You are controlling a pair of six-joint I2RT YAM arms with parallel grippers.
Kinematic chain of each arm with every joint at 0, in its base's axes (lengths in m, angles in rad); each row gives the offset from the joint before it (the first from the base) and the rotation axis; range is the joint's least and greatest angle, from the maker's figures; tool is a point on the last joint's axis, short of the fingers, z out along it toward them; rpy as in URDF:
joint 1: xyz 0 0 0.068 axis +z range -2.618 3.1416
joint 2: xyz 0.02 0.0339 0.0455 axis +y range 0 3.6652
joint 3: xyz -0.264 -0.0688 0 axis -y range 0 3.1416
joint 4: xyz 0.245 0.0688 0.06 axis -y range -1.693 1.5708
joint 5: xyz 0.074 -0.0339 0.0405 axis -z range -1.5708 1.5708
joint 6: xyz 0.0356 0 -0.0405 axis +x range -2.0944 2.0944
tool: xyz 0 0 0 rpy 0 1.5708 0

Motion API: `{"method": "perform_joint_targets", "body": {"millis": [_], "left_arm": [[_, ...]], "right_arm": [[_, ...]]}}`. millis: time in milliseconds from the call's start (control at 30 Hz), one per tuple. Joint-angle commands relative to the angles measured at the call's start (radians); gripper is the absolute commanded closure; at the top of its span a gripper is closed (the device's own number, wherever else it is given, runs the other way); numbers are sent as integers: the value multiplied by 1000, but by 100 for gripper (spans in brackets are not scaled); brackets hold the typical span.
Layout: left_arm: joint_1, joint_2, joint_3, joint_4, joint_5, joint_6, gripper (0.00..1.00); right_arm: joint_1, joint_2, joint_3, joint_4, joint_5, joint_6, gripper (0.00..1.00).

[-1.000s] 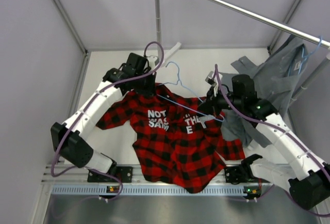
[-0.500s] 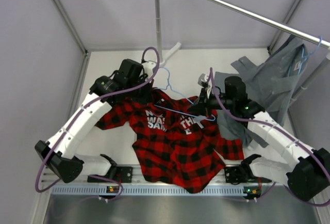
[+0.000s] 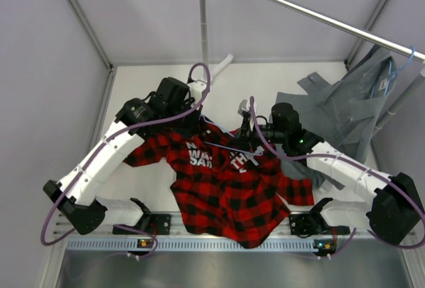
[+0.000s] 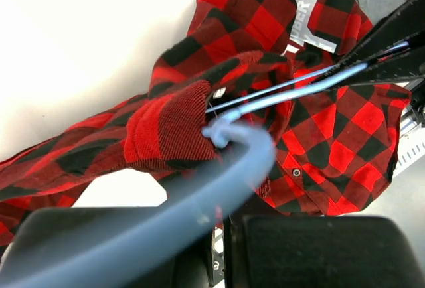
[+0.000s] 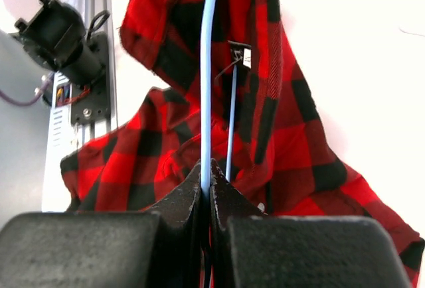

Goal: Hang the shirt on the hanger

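Note:
The red-and-black plaid shirt (image 3: 226,192) lies crumpled on the white table with its white lettering facing up. My left gripper (image 3: 188,122) is at the collar, shut, with a sliver of red fabric (image 4: 174,125) pinched between its fingers. The light-blue hanger (image 4: 292,90) runs inside the shirt. Its hook (image 4: 234,168) comes out at the collar and curves, blurred, across my left gripper (image 4: 224,220). My right gripper (image 3: 244,143) hovers over the shirt's chest, shut on one hanger wire (image 5: 207,69). A second wire (image 5: 231,122) runs beside it. Right gripper (image 5: 206,174).
A grey garment (image 3: 352,105) hangs on another blue hanger from the slanted metal rail (image 3: 305,12) at the right. The rail's upright pole (image 3: 202,22) stands at the back centre. Grey walls close both sides; an aluminium bar (image 3: 199,243) marks the near edge.
My right gripper has carried the hanger leftward toward the left gripper, and the hook has moved from open table to the collar. The left arm shifted only slightly.

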Motion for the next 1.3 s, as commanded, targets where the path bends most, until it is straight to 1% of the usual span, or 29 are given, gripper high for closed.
{"method": "perform_joint_targets", "body": {"millis": [0, 100, 133, 200, 233, 300, 333, 467, 533, 600, 733, 833, 867, 933, 1000, 1033, 1067, 1100, 1167, 1200, 1267], "left_arm": [[-19, -31, 42, -16, -7, 2, 100], [-25, -31, 47, -34, -23, 7, 100], [-23, -28, 47, -38, -31, 9, 100], [-25, -25, 57, -47, -45, 4, 100], [-26, -23, 60, -47, -42, 2, 100], [-31, -20, 83, -47, -46, -5, 100], [-39, -19, 93, -47, -45, -5, 100], [-75, 4, 143, -45, -42, -14, 100], [-101, 17, 171, -45, -65, -16, 100], [-112, 20, 180, -45, -74, -5, 100], [-120, 20, 177, -39, -74, 27, 100], [-134, 26, 174, -32, -74, 65, 100], [-134, 27, 174, -32, -133, 73, 100], [-135, 15, 175, -35, -149, 76, 90], [-135, -5, 179, -22, -122, 76, 83], [-135, -15, 179, -15, -114, 79, 78], [-135, -40, 175, -6, -103, 82, 70], [-135, -51, 174, 14, -90, 91, 55], [-135, -90, 166, 36, -50, 120, 41], [-135, -104, 162, 45, -40, 130, 28], [-135, -126, 163, 57, -33, 153, 17]], "right_arm": [[10, -25, -44, 325, 24, 97, 100], [12, -23, -69, 453, 18, 156, 100], [12, -29, -78, 529, 24, 171, 100], [13, -34, -132, 632, 43, 237, 100], [15, -33, -171, 731, 52, 256, 100], [19, -23, -212, 817, 101, 314, 100], [27, -7, -230, 901, 109, 326, 100], [41, 52, -304, 1097, 121, 407, 100], [49, 61, -337, 1210, 144, 438, 100], [52, 49, -342, 1232, 149, 458, 100], [75, -8, -335, 1191, 155, 431, 100], [90, -42, -339, 1192, 159, 421, 100], [93, -48, -345, 1192, 164, 418, 100], [96, -69, -356, 1191, 181, 412, 100], [98, -79, -365, 1191, 187, 403, 100], [98, -77, -374, 1198, 190, 403, 100], [98, -76, -380, 1210, 190, 409, 100], [98, -69, -385, 1244, 190, 415, 100], [98, -62, -399, 1290, 185, 429, 100], [98, -56, -403, 1328, 187, 434, 100], [98, -49, -407, 1346, 188, 437, 100]]}}
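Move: The left hand still pinches the shirt's neck edge, with the hanger neck about 3 cm ahead of it, 2 cm to its right and roughly level. The shirt's lettering lies about 20 cm below, 2 cm ahead and neither left nor right. The right hand keeps hold of the hanger's right arm; from it the shirt's collar is some 12 cm to the left, 4 cm ahead and 3 cm higher, and the grey clothes are about 15 cm ahead, 32 cm right and 18 cm below. Keeping its pinch on the hanger, the right hand first eases about 1 cm forward and left, then rises to some 6 cm above its start while drawing back about 2 cm, rolling its left-pointing fingers up by some 30 degrees so that the hanger's inserted side tilts up inside the shirt's neck. The left hand waits briefly, lifts the neck edge about 4 cm with a small shift right and back, pauses, then opens its fingers wide to let go of the cloth and starts up again, its fingers tipping outward. ##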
